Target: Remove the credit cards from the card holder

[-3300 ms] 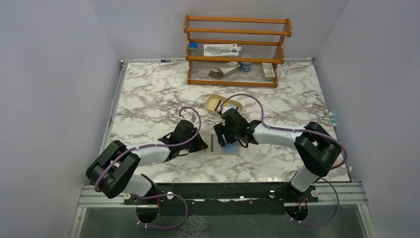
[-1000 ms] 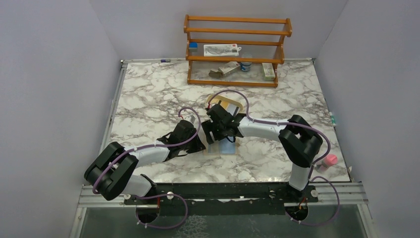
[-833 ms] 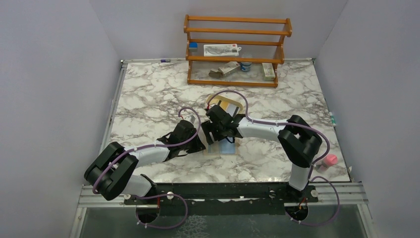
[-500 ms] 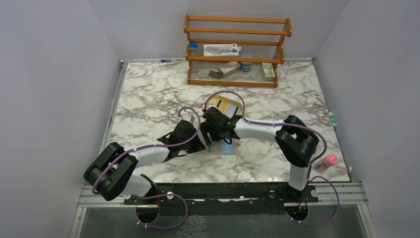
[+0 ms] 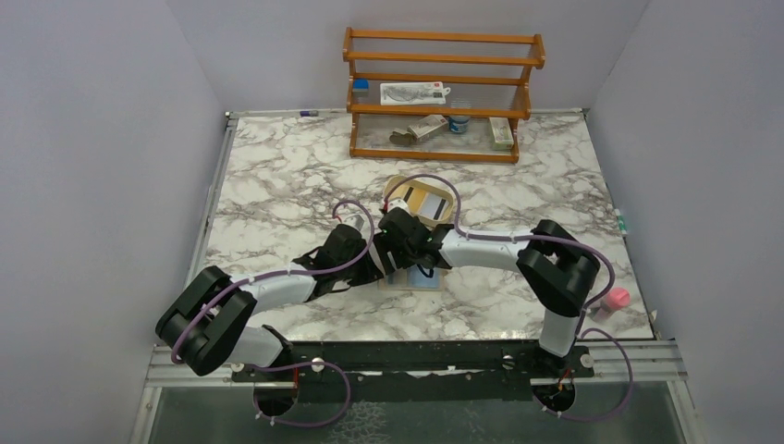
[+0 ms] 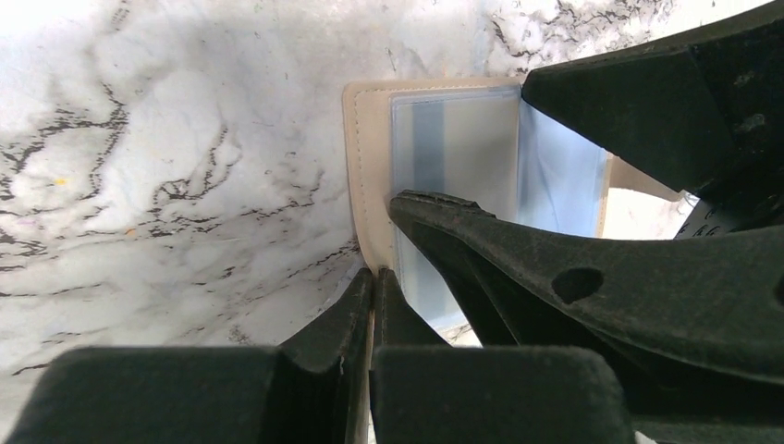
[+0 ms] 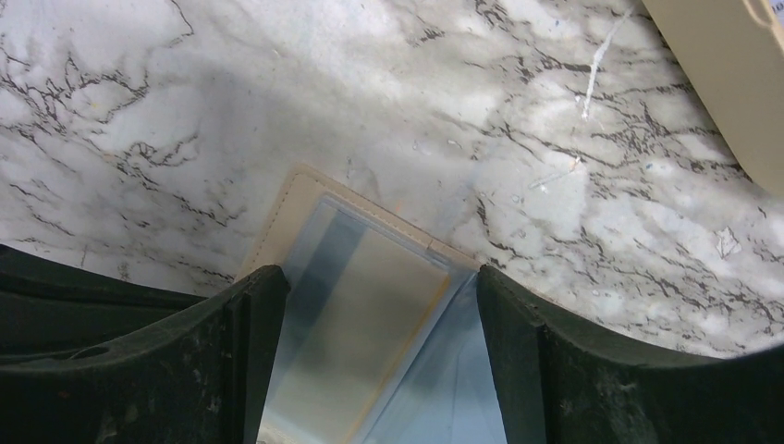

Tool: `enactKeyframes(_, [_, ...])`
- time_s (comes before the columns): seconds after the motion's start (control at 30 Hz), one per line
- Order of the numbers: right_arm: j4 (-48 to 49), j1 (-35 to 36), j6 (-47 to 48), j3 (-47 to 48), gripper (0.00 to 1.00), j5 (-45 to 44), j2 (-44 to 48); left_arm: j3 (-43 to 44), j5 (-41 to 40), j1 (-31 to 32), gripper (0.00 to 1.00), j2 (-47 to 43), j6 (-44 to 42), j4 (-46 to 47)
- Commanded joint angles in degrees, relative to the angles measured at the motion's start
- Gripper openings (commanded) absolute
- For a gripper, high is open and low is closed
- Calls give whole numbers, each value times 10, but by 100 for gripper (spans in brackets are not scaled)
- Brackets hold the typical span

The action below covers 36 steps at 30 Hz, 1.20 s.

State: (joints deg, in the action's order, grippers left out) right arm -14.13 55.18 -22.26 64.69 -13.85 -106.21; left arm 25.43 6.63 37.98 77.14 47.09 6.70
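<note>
The tan card holder (image 5: 418,280) lies open on the marble between the two arms. My left gripper (image 6: 374,277) is shut on its tan left edge (image 6: 356,185). A whitish-grey credit card (image 7: 370,314) with a dark band sits under the holder's clear blue-tinted pocket. My right gripper (image 7: 370,296) is open, one finger on each side of that pocket and card. Its black fingers (image 6: 573,277) cross over the holder in the left wrist view. A yellow-orange credit card (image 5: 428,201) lies in the oval tan tray (image 5: 447,214) just behind.
A wooden rack (image 5: 444,92) with a white packet and small containers stands at the back. A pink object (image 5: 616,299) sits near the right edge of the table. The tray's rim (image 7: 730,74) is close beyond the right gripper.
The right arm has moved slightly left over the card holder, jaws staying open. The left gripper has kept still, shut on the holder's edge.
</note>
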Motion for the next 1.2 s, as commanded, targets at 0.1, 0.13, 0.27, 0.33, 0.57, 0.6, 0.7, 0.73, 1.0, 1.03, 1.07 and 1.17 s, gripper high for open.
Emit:
enactKeyframes(0.1, [-97,4,3,-75,80,-64,5,-8,-22,-4,0,-2,-6,-23])
enactKeyframes(0.13, [-103,4,4,-75,80,-71,6,-7,-22,-4,0,-2,-6,-24])
enactKeyframes(0.27, [-120,3,6,-73,81,-97,11,-7,-23,-5,0,-6,-7,-30])
enactKeyframes(0.33, [-128,3,9,-71,82,-107,12,-8,-24,-7,0,-10,-8,-35])
enactKeyframes(0.57, [-155,2,18,-67,82,-140,8,-12,-30,-11,0,-30,-10,-50])
enactKeyframes(0.6, [-159,1,18,-67,83,-142,8,-13,-31,-11,0,-33,-10,-52])
enactKeyframes(0.7, [-173,2,18,-66,83,-146,14,-16,-34,-13,0,-40,-10,-58])
enactKeyframes(0.73, [-176,2,18,-66,83,-146,20,-17,-34,-14,0,-42,-10,-58])
enactKeyframes(1.0, [-188,2,29,-67,82,-117,70,-18,-34,-19,0,-36,-10,-54])
enactKeyframes(1.03, [-183,1,31,-69,82,-111,75,-18,-34,-20,0,-35,-9,-53])
enactKeyframes(1.07, [-176,2,32,-72,82,-105,80,-19,-33,-20,0,-34,-8,-51])
enactKeyframes(1.17, [-162,2,32,-71,82,-90,87,-20,-34,-21,0,-32,-6,-49])
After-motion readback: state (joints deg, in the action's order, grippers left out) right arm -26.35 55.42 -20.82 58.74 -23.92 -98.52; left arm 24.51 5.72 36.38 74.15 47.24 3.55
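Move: My left hand already pinches the open card holder's left edge near its back corner. The holder's middle lies about 7 cm to the right of it and 2 cm farther out, and the striped card some 4 cm to the right and 2 cm out. My right hand is open over the holder: the striped card sits about 2 cm back and 1 cm left, the holder's middle 2 cm back and 2 cm right, the tray roughly 13 cm ahead and 4 cm right. I sweep my open right hand to the right across the holder, about 8 cm, slowly at first and fastest at the end, coming back some 2 cm late on and rolling about 15 degrees so that its left side dips. My left fingers stay shut on the holder's edge, lift barely half a centimetre, then settle again while shifting about 1.5 cm left. ##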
